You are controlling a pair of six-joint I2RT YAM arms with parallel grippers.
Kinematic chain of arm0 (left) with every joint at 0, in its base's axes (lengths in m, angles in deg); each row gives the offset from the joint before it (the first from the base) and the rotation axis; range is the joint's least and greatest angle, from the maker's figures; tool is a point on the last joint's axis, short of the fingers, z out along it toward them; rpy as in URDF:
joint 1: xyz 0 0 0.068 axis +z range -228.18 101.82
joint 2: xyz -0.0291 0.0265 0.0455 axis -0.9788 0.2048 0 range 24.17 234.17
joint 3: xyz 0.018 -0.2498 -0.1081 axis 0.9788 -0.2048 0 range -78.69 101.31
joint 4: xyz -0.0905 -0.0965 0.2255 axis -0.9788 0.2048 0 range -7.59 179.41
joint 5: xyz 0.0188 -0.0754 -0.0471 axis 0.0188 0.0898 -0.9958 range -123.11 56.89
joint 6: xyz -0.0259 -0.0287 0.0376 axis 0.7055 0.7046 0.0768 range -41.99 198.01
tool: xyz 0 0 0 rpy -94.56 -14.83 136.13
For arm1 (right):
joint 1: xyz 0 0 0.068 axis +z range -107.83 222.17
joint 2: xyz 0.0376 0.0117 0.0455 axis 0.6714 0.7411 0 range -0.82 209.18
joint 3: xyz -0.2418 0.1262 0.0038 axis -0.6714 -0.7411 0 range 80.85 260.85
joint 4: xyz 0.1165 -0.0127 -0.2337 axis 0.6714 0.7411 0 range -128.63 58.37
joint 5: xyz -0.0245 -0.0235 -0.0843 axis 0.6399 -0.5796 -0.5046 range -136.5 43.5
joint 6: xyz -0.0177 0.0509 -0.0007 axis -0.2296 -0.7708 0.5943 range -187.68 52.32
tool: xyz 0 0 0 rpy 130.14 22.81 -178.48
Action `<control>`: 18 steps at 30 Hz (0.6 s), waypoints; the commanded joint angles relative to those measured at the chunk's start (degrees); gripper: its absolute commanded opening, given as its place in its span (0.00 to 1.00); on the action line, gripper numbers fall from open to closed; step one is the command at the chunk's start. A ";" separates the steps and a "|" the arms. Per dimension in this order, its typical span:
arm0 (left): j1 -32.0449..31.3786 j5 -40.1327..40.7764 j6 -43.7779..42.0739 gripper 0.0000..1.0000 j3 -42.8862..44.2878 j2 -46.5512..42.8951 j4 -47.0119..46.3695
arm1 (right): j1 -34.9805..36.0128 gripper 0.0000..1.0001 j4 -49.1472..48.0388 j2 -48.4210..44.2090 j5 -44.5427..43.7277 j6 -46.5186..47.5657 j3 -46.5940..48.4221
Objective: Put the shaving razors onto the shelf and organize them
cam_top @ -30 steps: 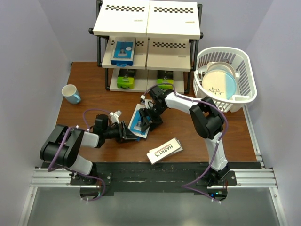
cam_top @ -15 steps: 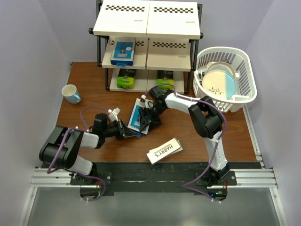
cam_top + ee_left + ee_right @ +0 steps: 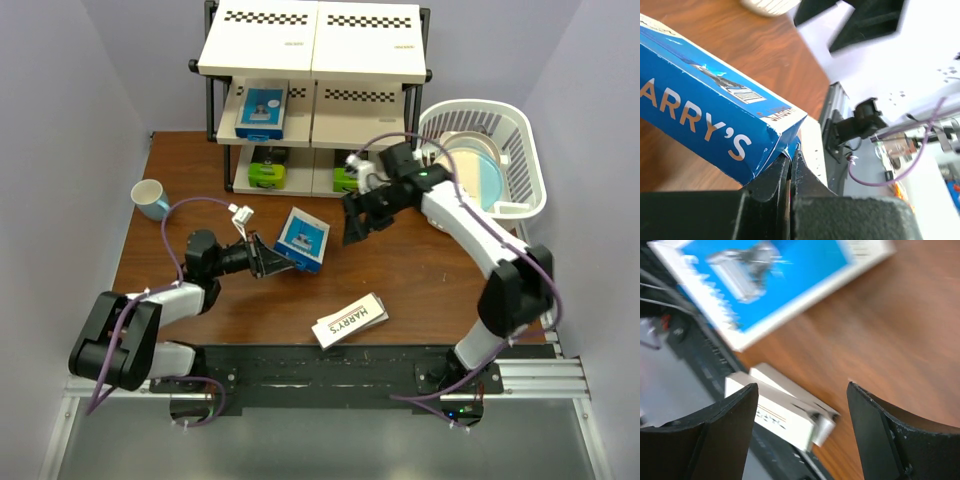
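Note:
My left gripper (image 3: 272,260) is shut on the lower left corner of a blue-and-white razor box (image 3: 303,238), which it holds tilted in the air above mid-table. In the left wrist view the closed jaws pinch the blue HARRY'S box (image 3: 705,112) at its corner, with the left gripper (image 3: 790,156) just under it. My right gripper (image 3: 355,226) hangs open to the right of that box, holding nothing. Its wrist view shows the box (image 3: 775,285) and two white razor boxes (image 3: 785,412) below the open right gripper (image 3: 802,387). The white HARRY'S boxes (image 3: 350,320) lie near the front edge. The shelf (image 3: 310,45) holds a blue box (image 3: 262,108) and two black-and-green boxes (image 3: 267,172).
A white basket (image 3: 520,200) with a white-and-blue plate (image 3: 468,172) stands right of the shelf, close to my right arm. A pale blue mug (image 3: 150,198) sits at the left edge of the table.
My left gripper shut on the blue-and-white box's corner and turned it. My right gripper left the box and swung up and to the right, towards the shelf.

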 commanded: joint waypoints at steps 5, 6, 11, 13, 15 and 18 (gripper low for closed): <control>-0.26 -5.19 5.26 0.00 11.38 -2.78 -14.01 | -4.59 0.78 2.13 -12.85 -8.52 6.70 -9.24; -0.35 -5.10 5.43 0.00 12.97 -2.60 -14.62 | -4.77 0.78 1.69 -13.48 -8.79 6.79 -9.77; -1.75 -3.87 6.57 0.00 24.99 0.73 -15.42 | -6.79 0.78 2.30 -16.82 -9.93 8.02 -12.41; -2.45 -2.04 7.28 0.00 28.17 2.66 -14.63 | -7.32 0.78 2.65 -17.79 -10.11 8.28 -13.03; -2.98 -0.54 7.72 0.00 32.48 4.16 -12.80 | -7.85 0.78 2.57 -18.66 -10.37 8.55 -13.82; -4.12 4.46 8.42 0.00 36.62 7.32 -9.11 | -8.73 0.78 2.39 -19.02 -10.55 8.55 -14.26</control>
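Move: The left hand pinches the blue razor box; the empty right half of the middle shelf lies about 25 cm ahead, 14 cm right and 8 cm above it. The shelved blue box sits level with that spot, some 20 cm to the left of it, and the right green package is below it on the bottom shelf, about 23 cm ahead and 13 cm right of the left hand. From the right hand the free spot is roughly 18 cm ahead and 1 cm right, 6 cm above. Left hand lifts its pinched box about 20 cm, edging forward, far side tilting up; open right hand withdraws rightward. ##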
